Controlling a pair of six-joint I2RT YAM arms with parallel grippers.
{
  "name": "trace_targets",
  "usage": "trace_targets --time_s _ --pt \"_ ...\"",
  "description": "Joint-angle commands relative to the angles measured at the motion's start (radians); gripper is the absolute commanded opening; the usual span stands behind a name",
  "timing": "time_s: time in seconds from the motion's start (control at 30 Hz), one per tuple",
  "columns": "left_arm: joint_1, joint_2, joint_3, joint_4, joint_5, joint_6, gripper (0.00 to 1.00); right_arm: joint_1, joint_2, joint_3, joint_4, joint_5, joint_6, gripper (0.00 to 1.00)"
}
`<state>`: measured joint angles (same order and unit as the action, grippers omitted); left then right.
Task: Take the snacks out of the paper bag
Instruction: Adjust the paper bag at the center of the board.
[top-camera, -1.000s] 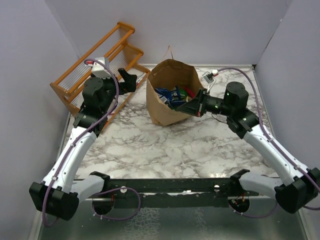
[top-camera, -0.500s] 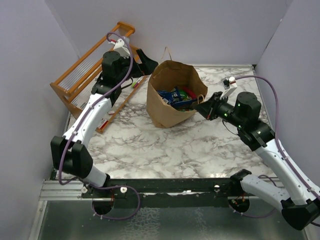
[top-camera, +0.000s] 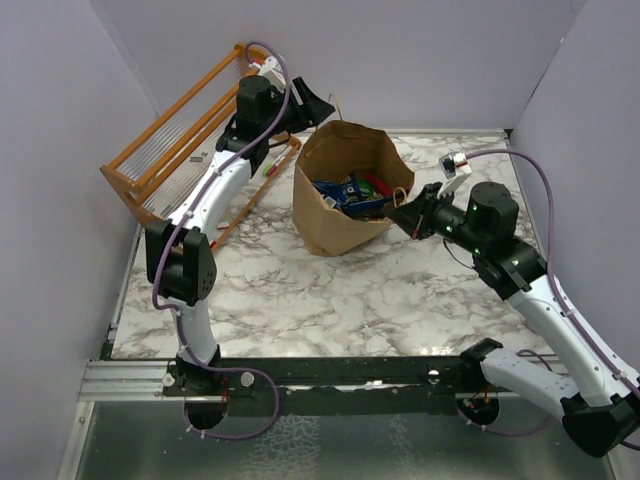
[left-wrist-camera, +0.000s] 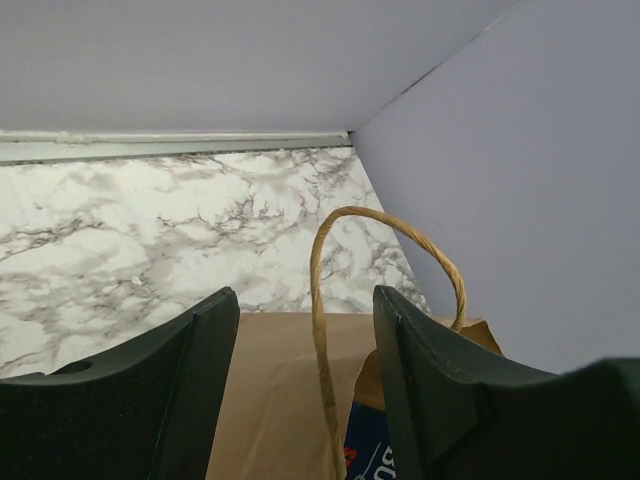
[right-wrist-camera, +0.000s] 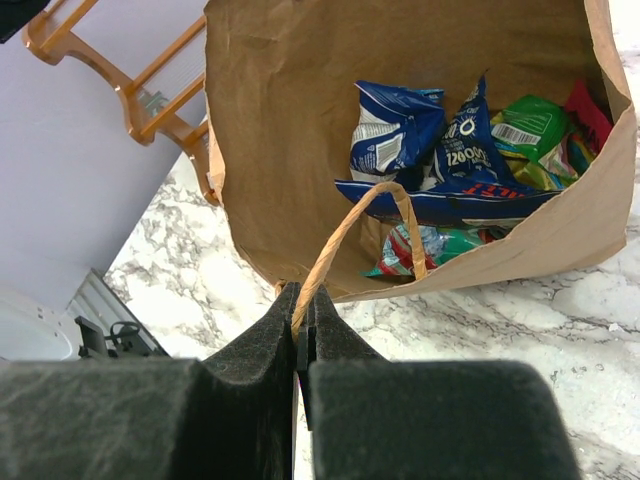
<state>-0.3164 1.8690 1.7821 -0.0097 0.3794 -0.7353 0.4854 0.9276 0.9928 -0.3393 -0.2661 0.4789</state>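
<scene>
The brown paper bag (top-camera: 338, 200) stands open at the back middle of the table. Several snacks (top-camera: 347, 191) lie inside: dark blue packets (right-wrist-camera: 455, 150), a green one (right-wrist-camera: 530, 125), a red-pink one (right-wrist-camera: 590, 105) and a teal one (right-wrist-camera: 440, 245). My right gripper (top-camera: 402, 213) is shut on the bag's right-hand loop handle (right-wrist-camera: 345, 235), just outside the rim; it also shows in the right wrist view (right-wrist-camera: 303, 300). My left gripper (top-camera: 322, 106) is open behind the bag, and one strand of the far handle (left-wrist-camera: 320, 300) passes between its fingers (left-wrist-camera: 215, 330) without touching them.
An orange wooden rack (top-camera: 185, 130) leans at the back left, beside my left arm; it also shows in the right wrist view (right-wrist-camera: 120, 90). A small white connector with a cable (top-camera: 420, 153) sits on top of my right gripper. Grey walls close the back and both sides.
My left arm has swung from over the rack to behind the bag, by the far handle. My right gripper has drawn back to the right from the bag's rim, the handle pinched in it.
</scene>
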Motion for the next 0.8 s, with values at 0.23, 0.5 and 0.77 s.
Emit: trace_targets --time_s 0.23,0.5,0.77 --pt "-0.030 0.131 0.181 0.000 0.045 -0.026 0.53 0.009 0.007 0.026 0.018 -0.017 -0.006 0.01" --pt "-0.028 0.178 0.298 -0.012 0.069 -0.044 0.18 0.008 -0.018 0.020 0.012 -0.016 0.013 0.01" --pt "0.009 0.017 0.257 -0.096 -0.022 0.048 0.00 0.009 0.009 0.030 0.007 -0.052 -0.065 0.03"
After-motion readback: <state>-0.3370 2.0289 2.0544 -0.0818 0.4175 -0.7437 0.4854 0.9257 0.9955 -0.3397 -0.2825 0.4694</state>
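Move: The bag's far handle, the paper loop standing between the left hand's open fingers and beyond them, has its middle about 3 cm ahead of that hand and 4 cm to its right, nearly level. From the left hand, the bag's body lies some 14 cm back, 6 cm right and 18 cm below; the near handle about 24 cm back, 16 cm right and slightly lower. From the right hand, the far handle is roughly 27 cm ahead, 12 cm left and somewhat higher. The far handle's loop is followed and pinched by the left hand, which goes about 4 cm right and 2.5 cm forward with its fingers pointing forward-right, turning only slightly. The fingers close from a bit over half open to practically shut near the top of the loop, then the hand rises some 1.5 cm and eases back left about 1 cm. The right hand stays in place, still pinching the near handle. ##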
